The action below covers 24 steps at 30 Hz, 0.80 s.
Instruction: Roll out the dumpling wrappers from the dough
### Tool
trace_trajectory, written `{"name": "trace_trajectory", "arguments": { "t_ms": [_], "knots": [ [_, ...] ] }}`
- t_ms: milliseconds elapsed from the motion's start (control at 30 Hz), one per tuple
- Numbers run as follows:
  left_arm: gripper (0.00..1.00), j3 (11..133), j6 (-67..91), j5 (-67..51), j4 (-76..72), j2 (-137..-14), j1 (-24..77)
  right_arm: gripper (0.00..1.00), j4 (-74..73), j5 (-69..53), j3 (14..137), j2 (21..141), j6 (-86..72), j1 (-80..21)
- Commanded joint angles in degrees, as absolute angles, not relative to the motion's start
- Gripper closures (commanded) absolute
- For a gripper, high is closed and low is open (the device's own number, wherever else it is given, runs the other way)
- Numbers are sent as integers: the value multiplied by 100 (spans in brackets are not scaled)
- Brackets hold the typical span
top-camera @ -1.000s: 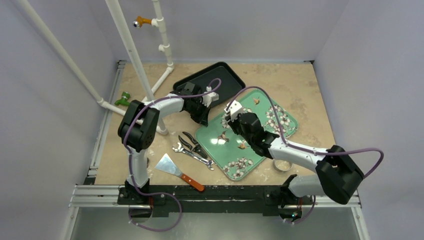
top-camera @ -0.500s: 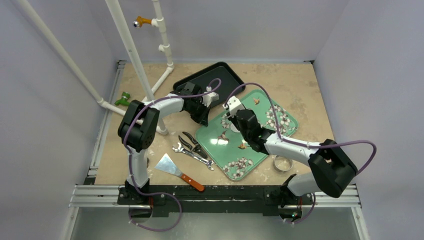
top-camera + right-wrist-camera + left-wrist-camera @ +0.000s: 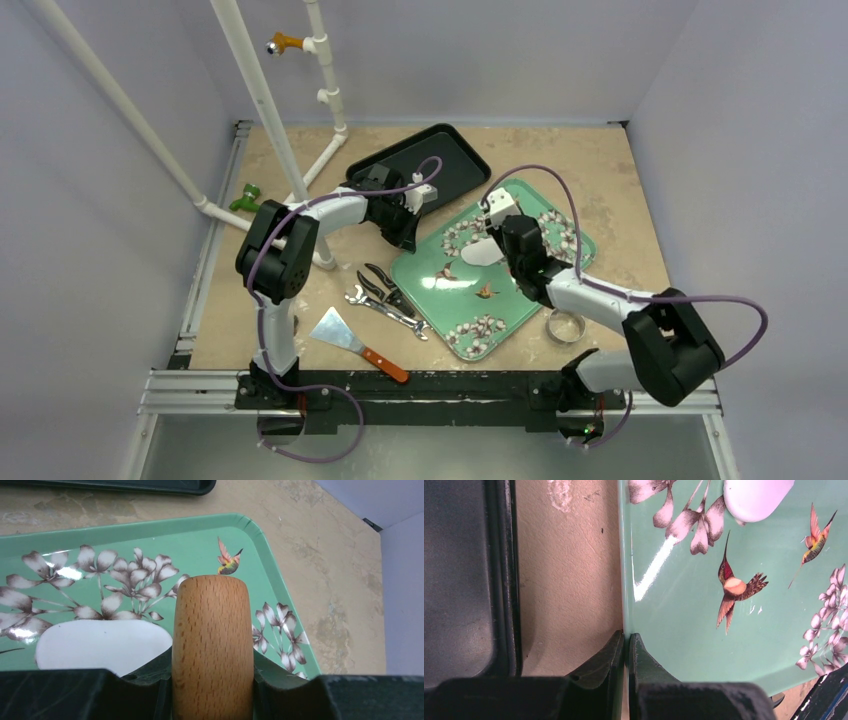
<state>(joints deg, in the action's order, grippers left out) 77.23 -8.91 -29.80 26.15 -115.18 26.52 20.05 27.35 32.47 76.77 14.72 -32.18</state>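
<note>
One dumpling wrapper (image 3: 483,253), a flat white oval of dough, lies on the green flower-print tray (image 3: 450,300). My right gripper (image 3: 515,250) is shut on a wooden rolling pin (image 3: 212,640), just right of the wrapper (image 3: 100,645) in the right wrist view. In the top view the arm hides the pin. My left gripper (image 3: 408,232) is shut on the green tray's left rim (image 3: 626,580), with both jaws pinching the edge. The wrapper (image 3: 756,497) shows at the top of the left wrist view.
A black tray (image 3: 420,160) lies behind the green one. Pliers (image 3: 385,285), a wrench (image 3: 385,310) and an orange-handled scraper (image 3: 355,343) lie left of the green tray. A metal ring cutter (image 3: 564,326) sits at its near right corner. White pipes (image 3: 265,110) stand at the back left.
My right arm has swung rightward and farther back across the green tray with the rolling pin, uncovering the white wrapper. The left arm has stayed on the rim.
</note>
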Motion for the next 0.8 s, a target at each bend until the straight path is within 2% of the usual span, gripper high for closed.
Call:
{"name": "trace_trajectory", "arguments": {
  "t_ms": [0, 67, 200, 367, 600, 767],
  "knots": [
    [100, 7770, -943, -2963, 2606, -11526, 2522, 100, 986, 2557, 3581, 7374, 1372, -3260],
    [100, 7770, -947, -2962, 2610, -11532, 2522, 100, 788, 2522, 3902, 7193, 1382, -3356],
    [100, 7770, -942, -2956, 2606, -11539, 2518, 100, 441, 3125, 4433, 7181, 1457, -4231],
    [100, 7770, -948, -2966, 2610, -11535, 2521, 100, 876, 3089, 4574, 7243, 1557, -4786],
    [100, 7770, -946, -2971, 2609, -11537, 2521, 100, 1562, 2483, 4227, 7886, 1362, -4847],
    [100, 7770, -942, -2971, 2606, -11535, 2521, 100, 1823, 2801, 3728, 8287, 1788, -4722]
  ]
}}
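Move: The flattened dough lies on the green tray, its middle some 7 cm to the left of the right hand, about level with it fore and aft and roughly 9 cm below. The tray's middle is about 4 cm left and 5 cm nearer the base; the black tray's is some 20 cm left and 15 cm farther out. From the left hand, shut on the green tray's rim, the dough is about 15 cm right and 1 cm back. Over the dough, from its right end back to its left, the right hand carries the wooden roller for another stroke: it rises about 6 cm while swinging some 11 cm left and drawing back 3–4 cm, turns about 15 degrees counter-clockwise, then drops steeply over the left end, almost to its starting height. Its grip stays shut on the roller; the left hand stays still, keeping the tray rim pinched. ##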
